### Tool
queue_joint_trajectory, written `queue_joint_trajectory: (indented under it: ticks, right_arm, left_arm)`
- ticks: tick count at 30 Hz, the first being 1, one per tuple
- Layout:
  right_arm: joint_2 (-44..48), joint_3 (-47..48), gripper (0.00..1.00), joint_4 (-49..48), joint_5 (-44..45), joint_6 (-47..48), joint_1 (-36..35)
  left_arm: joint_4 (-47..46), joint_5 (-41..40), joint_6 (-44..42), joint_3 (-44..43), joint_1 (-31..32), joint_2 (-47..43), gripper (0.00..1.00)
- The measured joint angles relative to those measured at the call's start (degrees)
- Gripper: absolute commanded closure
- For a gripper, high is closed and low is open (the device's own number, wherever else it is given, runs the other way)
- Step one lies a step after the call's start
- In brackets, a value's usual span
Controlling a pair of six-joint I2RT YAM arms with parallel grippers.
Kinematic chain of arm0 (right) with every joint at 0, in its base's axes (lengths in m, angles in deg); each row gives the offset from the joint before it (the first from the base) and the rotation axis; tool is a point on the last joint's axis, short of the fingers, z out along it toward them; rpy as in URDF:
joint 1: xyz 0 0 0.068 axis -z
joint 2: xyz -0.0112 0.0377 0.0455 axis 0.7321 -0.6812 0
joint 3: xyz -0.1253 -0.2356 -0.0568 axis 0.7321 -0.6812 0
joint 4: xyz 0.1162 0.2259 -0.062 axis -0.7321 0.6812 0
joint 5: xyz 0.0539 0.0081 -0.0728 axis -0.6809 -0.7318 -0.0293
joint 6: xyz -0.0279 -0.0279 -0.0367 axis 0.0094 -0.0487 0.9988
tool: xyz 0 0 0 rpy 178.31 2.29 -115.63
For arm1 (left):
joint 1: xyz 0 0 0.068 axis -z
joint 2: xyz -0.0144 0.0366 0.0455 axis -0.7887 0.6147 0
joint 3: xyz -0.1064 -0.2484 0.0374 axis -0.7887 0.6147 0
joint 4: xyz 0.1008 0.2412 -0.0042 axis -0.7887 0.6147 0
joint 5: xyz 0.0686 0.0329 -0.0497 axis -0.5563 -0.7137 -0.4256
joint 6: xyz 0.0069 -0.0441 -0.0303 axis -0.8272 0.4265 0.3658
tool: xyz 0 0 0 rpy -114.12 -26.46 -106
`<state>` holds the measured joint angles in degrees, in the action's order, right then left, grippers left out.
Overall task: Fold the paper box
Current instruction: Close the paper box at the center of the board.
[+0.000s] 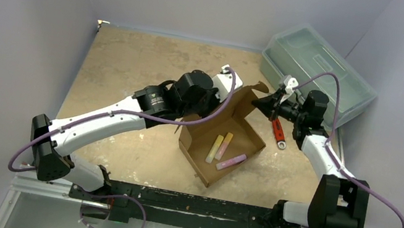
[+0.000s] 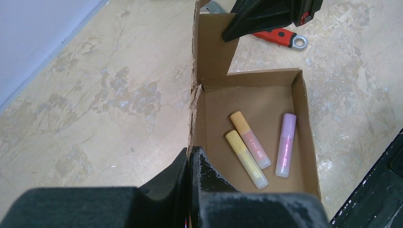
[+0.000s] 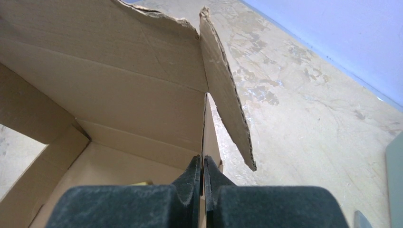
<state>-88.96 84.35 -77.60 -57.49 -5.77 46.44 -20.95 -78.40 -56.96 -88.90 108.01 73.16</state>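
The paper box is brown cardboard and stands open in the middle of the table, with its tall back flap upright. Inside lie a yellow marker, an orange marker and a purple marker. My left gripper is shut on the top edge of the box's tall back flap, one finger inside and one outside. My right gripper is shut on a thin cardboard wall at the box's far right corner, beside a loose torn-edged flap. From above, the right gripper meets the upright flap.
A red-handled tool lies on the table just right of the box, under the right wrist. A translucent grey-green plastic toolbox stands at the back right. Walls close in the table on the left, back and right.
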Motion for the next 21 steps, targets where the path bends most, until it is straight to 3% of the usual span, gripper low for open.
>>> queue_joint_trajectory:
  ticks: [9,21]
  right_arm:
    - [0.1,1.1,0.96,7.3,-0.7,8.2,0.0]
    - [1.8,3.6,0.58,27.8,-3.1,25.3,1.7]
  left_arm:
    - [-1.5,2.7,0.0,2.4,0.0,-1.2,1.0]
    - [-1.7,5.8,0.0,3.5,0.0,-1.4,1.0]
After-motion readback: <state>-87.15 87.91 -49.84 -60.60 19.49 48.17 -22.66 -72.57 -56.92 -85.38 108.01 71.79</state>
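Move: The left hand still grips the edge of the raised lid; the middle of the box's opening lies about 10 cm back, 4 cm right and 17 cm below. For the shut, empty right hand, the box's right end wall is about 8 cm back, 2 cm right and 11 cm lower. The lid's side flap stands some 3 cm ahead, straight on and level; the wrench lies 7 cm back, 12 cm right, on the table. Right hand backs and sinks about 4 cm towards the end wall, opening; left eases the held lid back-down 2 cm. ##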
